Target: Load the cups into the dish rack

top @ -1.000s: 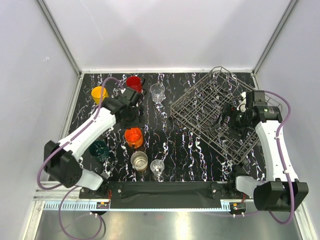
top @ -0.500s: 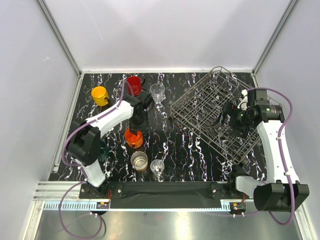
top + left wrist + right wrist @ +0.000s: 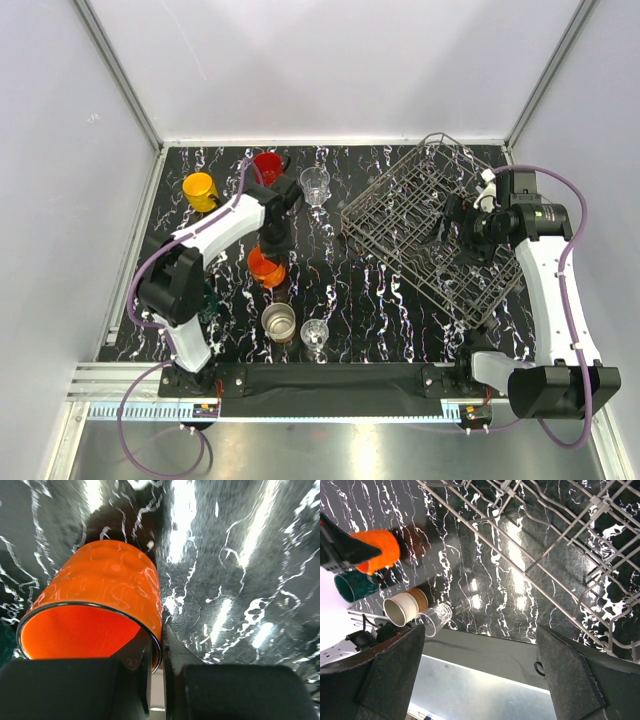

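Note:
My left gripper (image 3: 159, 656) is shut on the rim of the orange mug (image 3: 100, 592), one finger inside the wall and one outside. From above, the orange mug (image 3: 265, 268) sits tilted under the left gripper (image 3: 272, 246) at the table's centre left. My right gripper (image 3: 450, 238) hovers open and empty over the dish rack (image 3: 400, 225), whose wires (image 3: 545, 555) cross the upper right of its wrist view. The yellow mug (image 3: 199, 188), red mug (image 3: 267, 164) and a clear glass (image 3: 315, 183) stand at the back. The teal cup (image 3: 205, 300), brown-and-cream cup (image 3: 279, 322) and another glass (image 3: 314, 335) stand in front.
The dish rack stands slanted on the black marbled tabletop (image 3: 340, 290), its far corner raised. White enclosure walls surround the table. A black bar (image 3: 330, 378) runs along the near edge between the arm bases.
The left arm swung in, lowered onto the orange mug and its gripper shut on the rim, tipping the mug slightly. The right gripper drifted a little toward the back above the rack.

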{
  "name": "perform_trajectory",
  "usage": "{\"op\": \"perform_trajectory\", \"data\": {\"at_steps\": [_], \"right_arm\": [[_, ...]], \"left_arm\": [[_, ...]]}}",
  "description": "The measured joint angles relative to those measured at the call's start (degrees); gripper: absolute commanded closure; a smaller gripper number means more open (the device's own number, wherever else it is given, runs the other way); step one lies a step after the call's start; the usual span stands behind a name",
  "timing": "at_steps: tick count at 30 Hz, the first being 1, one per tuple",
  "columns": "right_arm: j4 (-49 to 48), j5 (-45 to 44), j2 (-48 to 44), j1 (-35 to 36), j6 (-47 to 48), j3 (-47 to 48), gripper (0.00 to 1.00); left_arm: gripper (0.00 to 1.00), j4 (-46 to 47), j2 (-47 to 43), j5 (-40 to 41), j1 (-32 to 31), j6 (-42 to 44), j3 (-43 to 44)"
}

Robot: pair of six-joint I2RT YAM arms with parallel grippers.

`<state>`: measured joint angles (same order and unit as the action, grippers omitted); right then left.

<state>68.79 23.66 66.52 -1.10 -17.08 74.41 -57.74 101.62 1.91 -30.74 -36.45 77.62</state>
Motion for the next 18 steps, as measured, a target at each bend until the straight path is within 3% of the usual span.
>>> {"op": "perform_trajectory", "data": {"at_steps": [6,11,14,18], "right_arm": [[-0.6,2.4,2.6,1.4,-0.1,1.8,0.0],[-2.6,7.2,5.9,4.1,-0.7,3.7,0.0],[-5.2,11.0,7.1,4.8,-2.1,4.4,0.0],[-10.9,17.6,7.4,5.7,-5.6,4.4,0.0]], "left_arm": [[1.0,-4.0,0.0,-2.9,3.7,1.0,13.0],[1.0,0.4,-3.5,-13.4,6.3,-0.8,22.5],[1.0,5.6,-7.9,-19.8,7.1,-4.3,22.1],[1.0,21.6,-15.5,-28.2,7.2,-13.5,14.3]]}}
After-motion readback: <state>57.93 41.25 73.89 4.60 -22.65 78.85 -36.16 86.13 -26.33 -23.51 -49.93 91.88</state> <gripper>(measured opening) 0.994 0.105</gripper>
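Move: The left gripper already pinches the orange cup's rim, the cup's middle 3 cm back and below. From this gripper, the open right gripper is about 34 cm right, nearly level ahead, 15 cm higher; the red cup is 18 cm ahead and a bit left; the clear glass is 15 cm ahead, 9 cm right. From the right gripper, the orange cup is some 33 cm left, 3 cm back and 18 cm down; the dish rack's middle is 5 cm ahead, 5 cm right, 19 cm down. Keep the left fingers shut on the orange cup's rim and raise it fast, about 25 cm, drifting forward and then right, while swinging the fingers from straight down to point mostly right and somewhat forward. Meanwhile bring the right gripper, still empty and wide open, about 7 cm left towards the cup, rising and easing forward as its fingers tip further left. ##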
